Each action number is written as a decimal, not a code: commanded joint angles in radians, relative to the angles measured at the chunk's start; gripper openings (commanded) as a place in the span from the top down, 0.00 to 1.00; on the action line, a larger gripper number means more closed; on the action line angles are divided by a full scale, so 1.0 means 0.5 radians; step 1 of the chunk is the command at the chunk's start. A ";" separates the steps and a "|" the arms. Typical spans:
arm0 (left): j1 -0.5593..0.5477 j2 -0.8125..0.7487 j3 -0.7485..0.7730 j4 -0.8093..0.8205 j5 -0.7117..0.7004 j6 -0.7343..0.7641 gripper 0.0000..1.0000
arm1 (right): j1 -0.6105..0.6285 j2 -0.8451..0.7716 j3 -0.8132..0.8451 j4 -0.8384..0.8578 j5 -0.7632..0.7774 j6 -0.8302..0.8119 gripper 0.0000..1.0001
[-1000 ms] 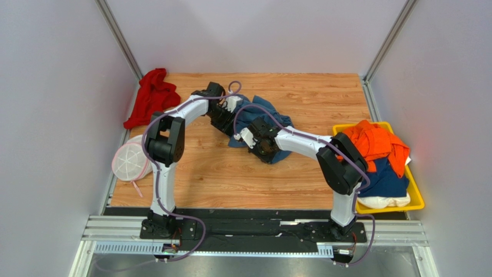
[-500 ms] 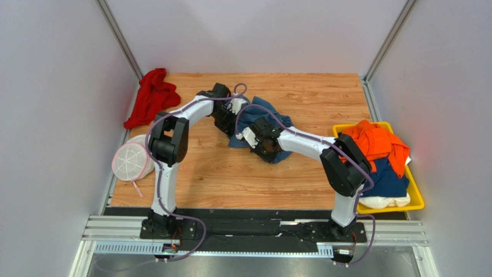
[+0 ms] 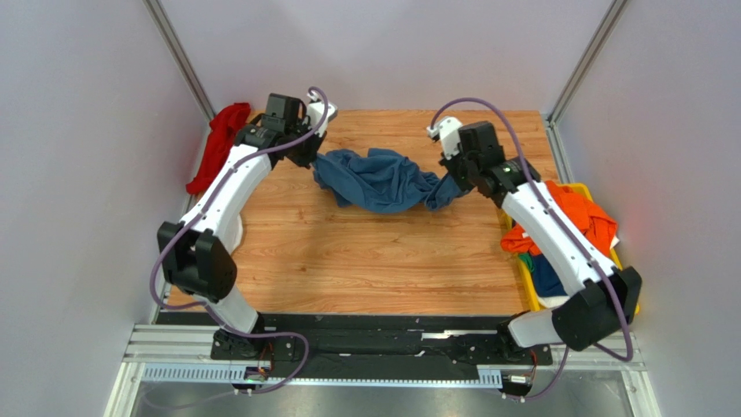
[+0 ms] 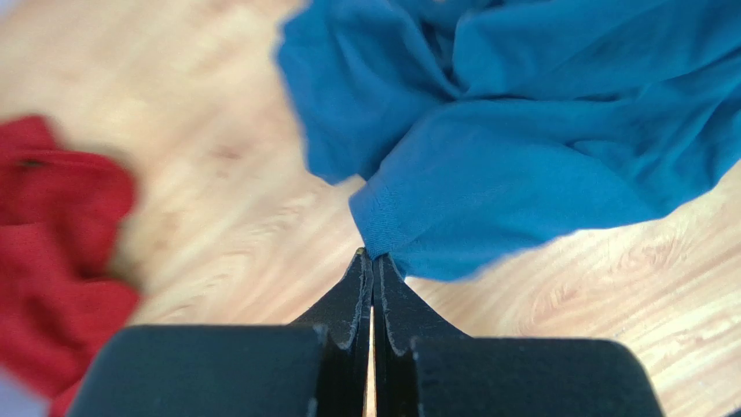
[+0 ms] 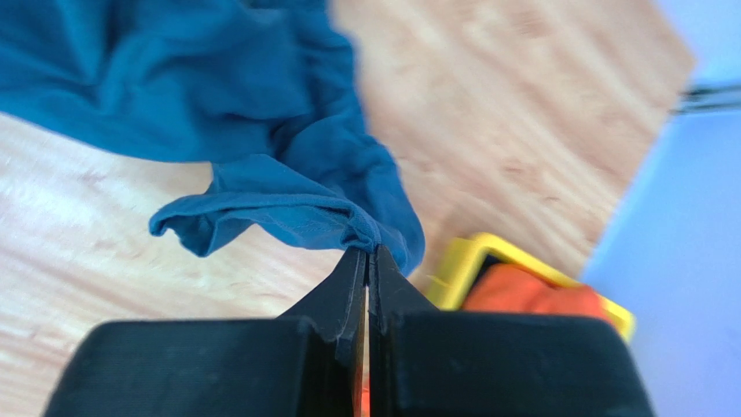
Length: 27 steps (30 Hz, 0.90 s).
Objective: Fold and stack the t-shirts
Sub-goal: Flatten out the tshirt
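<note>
A slate-blue t-shirt point(image 3: 381, 180) hangs bunched and stretched between my two grippers over the back of the wooden table. My left gripper point(image 3: 315, 158) is shut on the shirt's left edge point(image 4: 409, 208); its fingertips point(image 4: 372, 258) pinch a fold of blue cloth. My right gripper point(image 3: 450, 184) is shut on the shirt's right end point(image 5: 287, 191), the cloth gathered at its tips point(image 5: 367, 252). More t-shirts, an orange one point(image 3: 570, 213) on a navy one point(image 3: 546, 276), lie heaped in the yellow bin point(image 3: 513, 192) at the right.
A red cloth point(image 3: 217, 143) lies crumpled at the back left corner, also in the left wrist view point(image 4: 52, 252). The yellow bin's rim point(image 5: 474, 252) shows close to my right gripper. Grey walls close in on the table's left, back and right sides.
Both arms swung apart and toward the back, lifting and stretching the blue shirt out of its crumpled heap at the centre. The left gripper closed on its edge.
</note>
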 commanded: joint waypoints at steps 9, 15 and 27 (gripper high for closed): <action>-0.014 -0.279 0.445 -0.078 -0.376 -0.012 1.00 | -0.389 -0.164 0.556 -0.103 0.098 -0.215 1.00; 0.093 -0.294 0.709 0.053 -0.604 -0.052 1.00 | -0.751 0.075 1.157 -0.152 -0.003 -0.206 1.00; 0.243 -0.407 1.065 0.223 -0.506 -0.107 1.00 | -0.819 0.370 2.054 -0.327 -0.034 -0.148 1.00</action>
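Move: Both hands already pinch the blue t-shirt about 19 cm above the table, some 35 cm apart. Its bunched middle lies about 18 cm right of the left hand, 3 cm farther out and 15 cm lower. From the right hand it is some 17 cm left, 9 cm ahead and 16 cm below. The red cloth is 23 cm left of the left hand and 17 cm farther out; the orange shirt is 24 cm right of the right hand and 5 cm back, 12 cm lower. Upward and apart, both hands swing the t-shirt up by its pinched corners, each rising about 26 cm with shut fingers. The right hand travels roughly 15 cm right and a little forward, the left about 9 cm left. Both wrists tip up by 30 to 40 degrees so the fingers point more forward, and turn outward, the left counter-clockwise and the right clockwise. ##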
